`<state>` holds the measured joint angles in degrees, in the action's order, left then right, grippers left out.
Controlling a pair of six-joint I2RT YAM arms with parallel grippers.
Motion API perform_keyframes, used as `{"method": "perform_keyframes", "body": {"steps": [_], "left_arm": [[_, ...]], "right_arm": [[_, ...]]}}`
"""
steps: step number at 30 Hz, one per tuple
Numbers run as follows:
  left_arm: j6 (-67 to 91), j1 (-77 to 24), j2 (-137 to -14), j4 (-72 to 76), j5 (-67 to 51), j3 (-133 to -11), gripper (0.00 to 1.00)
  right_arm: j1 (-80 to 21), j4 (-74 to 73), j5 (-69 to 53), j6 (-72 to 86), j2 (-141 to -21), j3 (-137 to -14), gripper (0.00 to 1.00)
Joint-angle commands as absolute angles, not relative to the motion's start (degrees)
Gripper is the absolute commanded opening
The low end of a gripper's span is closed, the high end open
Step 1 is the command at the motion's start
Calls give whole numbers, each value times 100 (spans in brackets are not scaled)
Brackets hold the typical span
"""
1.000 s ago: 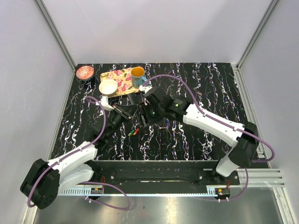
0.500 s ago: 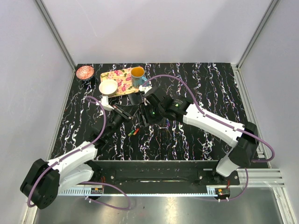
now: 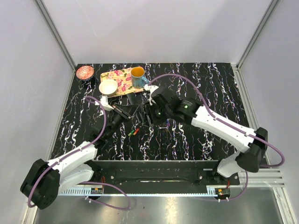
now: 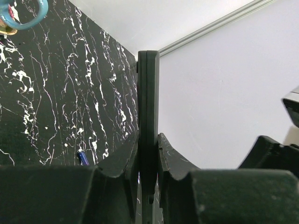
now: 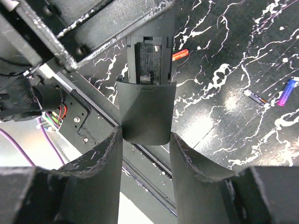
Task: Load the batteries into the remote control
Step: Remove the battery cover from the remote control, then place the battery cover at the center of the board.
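My left gripper (image 4: 148,140) is shut on the remote control (image 4: 148,93), a thin black slab seen edge-on here and held off the table. In the right wrist view the remote control (image 5: 149,60) shows its open battery recess. Below that recess sits the black battery cover (image 5: 145,112). My right gripper (image 5: 145,135) is shut on the cover's lower end, both fingertips touching its sides. Batteries lie loose on the table: a red one (image 5: 180,54), a blue-purple one (image 5: 286,92) and a dark one (image 5: 254,96). From above, a red-and-green pair (image 3: 134,132) lies just in front of both grippers.
A floral yellow tray (image 3: 122,79) at the back left carries a blue mug (image 3: 138,75) and a white bowl (image 3: 108,87). A pink bowl (image 3: 85,72) stands in the back-left corner. Black marbled table (image 3: 210,88) stretches to the right; the arms' base rail (image 3: 154,170) runs along the near edge.
My right arm has shifted to the right, its elbow swinging outward, and its jaws have narrowed onto the cover. The left arm and remote have stayed put.
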<state>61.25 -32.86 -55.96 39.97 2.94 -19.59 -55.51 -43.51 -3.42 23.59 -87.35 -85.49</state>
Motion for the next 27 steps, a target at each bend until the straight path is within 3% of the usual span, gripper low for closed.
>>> {"method": "perform_keyframes", "body": {"steps": [1, 7, 11, 16, 27], "left_arm": [[5951, -3226, -5519, 4280, 457, -2022, 0], [5862, -3051, -4941, 3789, 597, -1855, 0], [5889, -2944, -4290, 3393, 563, -1653, 0], [6099, -2909, -3674, 3111, 309, -1407, 0], [6196, -2909, -3261, 2884, 35, -1204, 0]], "right_arm": [[-5590, -4438, -36, 2373, -8165, -8368, 33], [-5257, -4421, 597, 2452, -7823, -7465, 33], [-4301, -4123, 519, 2443, -7796, -6795, 32], [-3613, -3885, 431, 2347, -8427, -6434, 31], [-3077, -3331, 141, 2268, -9623, -6178, 31]]}}
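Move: The battery cover is already in my right fingers, off its seat. Its clear spot on the table lies about 7 cm ahead, 16 cm right and 22 cm below. The purple battery lies about 11 cm ahead and 12 cm right, the silver battery 8 cm ahead and 9 cm right, both on the table. My left hand grips the remote control at its middle; the cover is some 8 cm back and 5 cm right of that hand. My right hand keeps its pinch on the cover, rises a touch, then swings right and down away from the remote, about 16 cm across and 18 cm down with some 6 cm forward, turning roughly 25 degrees clockwise and tipping downward as it comes to the clear table beside the batteries. My left hand keeps hold of the remote and draws it about 4 cm left and nearly as far back, lifting briefly and sinking again. ##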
